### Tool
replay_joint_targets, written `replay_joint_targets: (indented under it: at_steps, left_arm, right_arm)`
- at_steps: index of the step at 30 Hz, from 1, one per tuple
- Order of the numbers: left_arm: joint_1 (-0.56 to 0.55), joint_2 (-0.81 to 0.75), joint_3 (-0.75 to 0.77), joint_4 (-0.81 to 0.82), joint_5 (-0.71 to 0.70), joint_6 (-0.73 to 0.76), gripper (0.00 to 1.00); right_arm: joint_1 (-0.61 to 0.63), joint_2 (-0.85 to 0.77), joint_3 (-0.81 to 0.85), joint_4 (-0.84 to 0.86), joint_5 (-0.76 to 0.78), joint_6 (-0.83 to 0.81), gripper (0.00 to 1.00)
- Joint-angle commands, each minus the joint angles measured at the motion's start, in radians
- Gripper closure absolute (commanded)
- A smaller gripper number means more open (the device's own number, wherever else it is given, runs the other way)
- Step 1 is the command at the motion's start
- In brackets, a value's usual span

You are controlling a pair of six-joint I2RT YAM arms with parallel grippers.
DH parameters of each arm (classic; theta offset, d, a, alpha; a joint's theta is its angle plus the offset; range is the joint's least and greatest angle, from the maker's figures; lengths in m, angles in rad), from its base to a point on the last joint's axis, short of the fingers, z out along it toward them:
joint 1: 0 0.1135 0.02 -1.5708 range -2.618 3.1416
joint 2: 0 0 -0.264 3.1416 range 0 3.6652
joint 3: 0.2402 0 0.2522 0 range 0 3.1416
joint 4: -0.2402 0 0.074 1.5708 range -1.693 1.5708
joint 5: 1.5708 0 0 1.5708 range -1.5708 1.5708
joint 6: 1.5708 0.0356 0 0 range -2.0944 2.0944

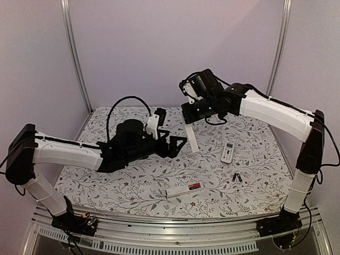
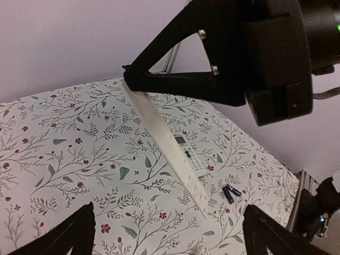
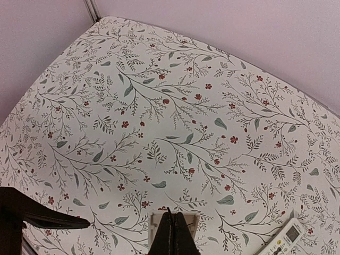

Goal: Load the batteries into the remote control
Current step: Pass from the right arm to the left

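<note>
My right gripper (image 1: 190, 118) hangs over the middle of the table, shut on the top end of a long white remote control (image 1: 192, 136) that slants down from it. In the right wrist view the closed jaws (image 3: 170, 226) pinch that remote's white end (image 3: 157, 226). The left gripper (image 1: 175, 127) stands wide open just left of the held remote, touching nothing; its fingertips (image 2: 64, 234) frame the remote's ribbed lower end (image 2: 199, 191). Two black batteries (image 1: 237, 178) lie at the right, also seen as the dark pair (image 2: 231, 192). A red battery (image 1: 194, 186) lies near the front.
A shorter white remote with a screen and buttons (image 1: 227, 152) lies flat on the floral tablecloth right of centre, behind the held one (image 2: 187, 151) and low in the right wrist view (image 3: 284, 241). A long white piece (image 1: 177, 192) rests beside the red battery.
</note>
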Motion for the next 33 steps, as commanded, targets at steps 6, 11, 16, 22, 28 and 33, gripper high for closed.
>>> replay_joint_targets:
  at_steps: [6, 11, 16, 22, 28, 33]
  left_arm:
    - [-0.011, 0.151, 0.214, -0.089, -0.092, -0.022, 0.14]
    - [-0.011, 0.152, 0.221, -0.059, -0.098, -0.005, 0.26]
    - [-0.010, 0.147, 0.213, -0.055, -0.100, -0.006, 0.34]
    - [0.001, 0.138, 0.196, -0.040, -0.088, -0.032, 0.51]
    - [0.004, 0.129, 0.201, -0.028, -0.063, -0.025, 0.58]
    - [0.034, 0.122, 0.186, -0.027, -0.031, -0.101, 0.62]
  right_arm:
    - [0.034, -0.010, 0.053, 0.021, -0.033, 0.043, 1.00]
    - [0.038, -0.018, 0.054, 0.028, -0.056, 0.043, 1.00]
    - [0.038, -0.020, 0.057, 0.038, -0.082, 0.044, 1.00]
    - [0.038, -0.025, 0.057, 0.044, -0.087, 0.037, 1.00]
    - [0.038, -0.032, 0.056, 0.050, -0.086, 0.033, 1.00]
    - [0.038, -0.043, 0.055, 0.061, -0.093, 0.038, 1.00]
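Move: The long white cover hangs from the right fingers, its middle about 3 cm ahead of the left hand, 5 cm to its right and roughly level. On the table some 23 cm below the left hand, the open remote with a battery lies about 8 cm back and 2 cm right, the screen remote 8 cm ahead and 20 cm right. From the right hand, the left fingers wait about 7 cm back, 3 cm left and 3 cm lower. The left hand, jaws wide, goes about 5 cm forward and to its right, rising slightly, until the hanging cover stands between its fingers below the right grip, then holds its place while the fingers narrow by more than half. The right hand keeps its pinch on the cover's upper end and brings it about 3 cm left, with a little back and up and a slight tilt, into the left jaws, easing almost to a stop; whether the left pads touch can't be seen. ##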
